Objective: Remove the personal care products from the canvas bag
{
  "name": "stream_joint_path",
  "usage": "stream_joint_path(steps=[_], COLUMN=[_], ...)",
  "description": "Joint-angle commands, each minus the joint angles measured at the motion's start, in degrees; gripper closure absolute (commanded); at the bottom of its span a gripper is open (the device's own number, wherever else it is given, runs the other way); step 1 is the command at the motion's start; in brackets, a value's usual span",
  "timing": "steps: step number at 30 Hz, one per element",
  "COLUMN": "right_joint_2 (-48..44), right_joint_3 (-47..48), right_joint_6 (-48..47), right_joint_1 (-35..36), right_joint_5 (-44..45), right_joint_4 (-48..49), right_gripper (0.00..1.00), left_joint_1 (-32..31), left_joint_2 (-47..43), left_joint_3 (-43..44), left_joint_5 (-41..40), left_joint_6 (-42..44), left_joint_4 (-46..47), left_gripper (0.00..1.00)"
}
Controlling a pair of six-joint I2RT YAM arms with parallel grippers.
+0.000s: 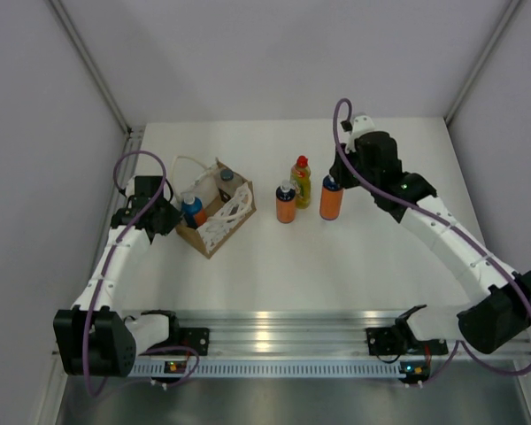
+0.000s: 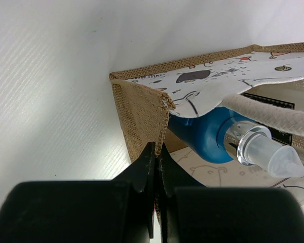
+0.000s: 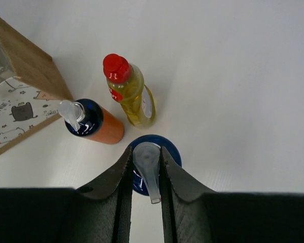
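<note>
The tan canvas bag (image 1: 219, 217) stands at the left, and my left gripper (image 1: 165, 215) is shut on its left rim. In the left wrist view the closed gripper (image 2: 158, 148) pinches the woven edge of the bag (image 2: 142, 109). An orange-and-blue bottle (image 2: 207, 135) with a pale pump leans inside it. A flat whitish bottle with a dark cap (image 1: 227, 178) also stands in the bag. My right gripper (image 3: 146, 153) is shut on the pale pump of an upright orange-and-blue bottle (image 1: 331, 200). A yellow bottle (image 3: 133, 96) and another orange-and-blue bottle (image 3: 95, 124) stand just left of it.
White cord handles (image 2: 273, 115) drape over the bag's opening and across the leaning bottle. White walls close in the table at the back and both sides. The aluminium rail (image 1: 274, 332) with the arm bases runs along the near edge.
</note>
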Motion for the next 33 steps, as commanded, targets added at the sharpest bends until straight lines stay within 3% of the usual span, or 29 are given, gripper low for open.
stream_joint_path(steps=[1, 20, 22, 28, 29, 31, 32, 33], right_joint_2=[-3.24, -0.25, -0.87, -1.57, -1.57, -1.83, -2.18, -2.19], right_joint_3=[-1.89, -15.70, -16.58, -19.04, -19.22, -19.57, -19.57, -19.40], right_joint_6=[1.99, -0.82, -1.09, -2.14, -2.31, -2.49, -2.41, -2.40], right_joint_1=[-1.15, -0.98, -0.98, -0.54, -0.36, -0.19, -0.19, -0.19], right_joint_5=[-1.81, -7.43, -7.52, -8.31, -8.48, -8.31, -8.31, -8.31], right_joint_4=[15.18, 28.37, 28.98, 30.65, 30.57, 30.56, 30.56, 30.30], right_gripper=[1.00, 1.00, 0.89, 0.78, 0.67, 0.55, 0.40, 0.33], left_joint_1=[0.31, 0.31, 0.31, 0.31, 0.31, 0.31, 0.31, 0.31], left_joint_2=[-1.05, -2.63, -2.63, -2.54, -2.37, -2.28, -2.28, -2.28], left_joint_3=[-0.66, -1.36, -1.45, -1.27, -1.27, -1.27, -1.27, -1.27], left_joint_5=[0.89, 1.33, 1.77, 1.77, 1.77, 1.77, 1.77, 1.68], left_joint_6=[-0.43, -1.14, -1.31, -1.49, -1.58, -1.58, -1.49, -1.49], left_joint_4=[-2.34, -2.43, -2.43, -2.43, -2.43, -2.43, -2.34, -2.43], left_gripper=[1.00, 1.00, 1.00, 1.00, 1.00, 1.00, 1.00, 1.00])
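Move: The orange bottle already held by its cap is bound for a clear patch of table about 25 cm below the right hand and 2 cm to its left, neither ahead nor back. From the right hand, the first orange bottle stands roughly 10 cm left and 3 cm ahead, the yellow bottle some 7 cm left and 7 cm ahead, their middles about 17 cm down. From the left hand, that patch lies about 30 cm right, 5 cm ahead and 13 cm below. The held orange bottle is lowered about 8 cm by the right hand, which drifts 2 cm or so left towards the first orange bottle and turns slightly counter-clockwise, setting its base on the table. Once the descent has stopped, the fingers spread wide and let go of the cap, the hand starting to rise a little. ##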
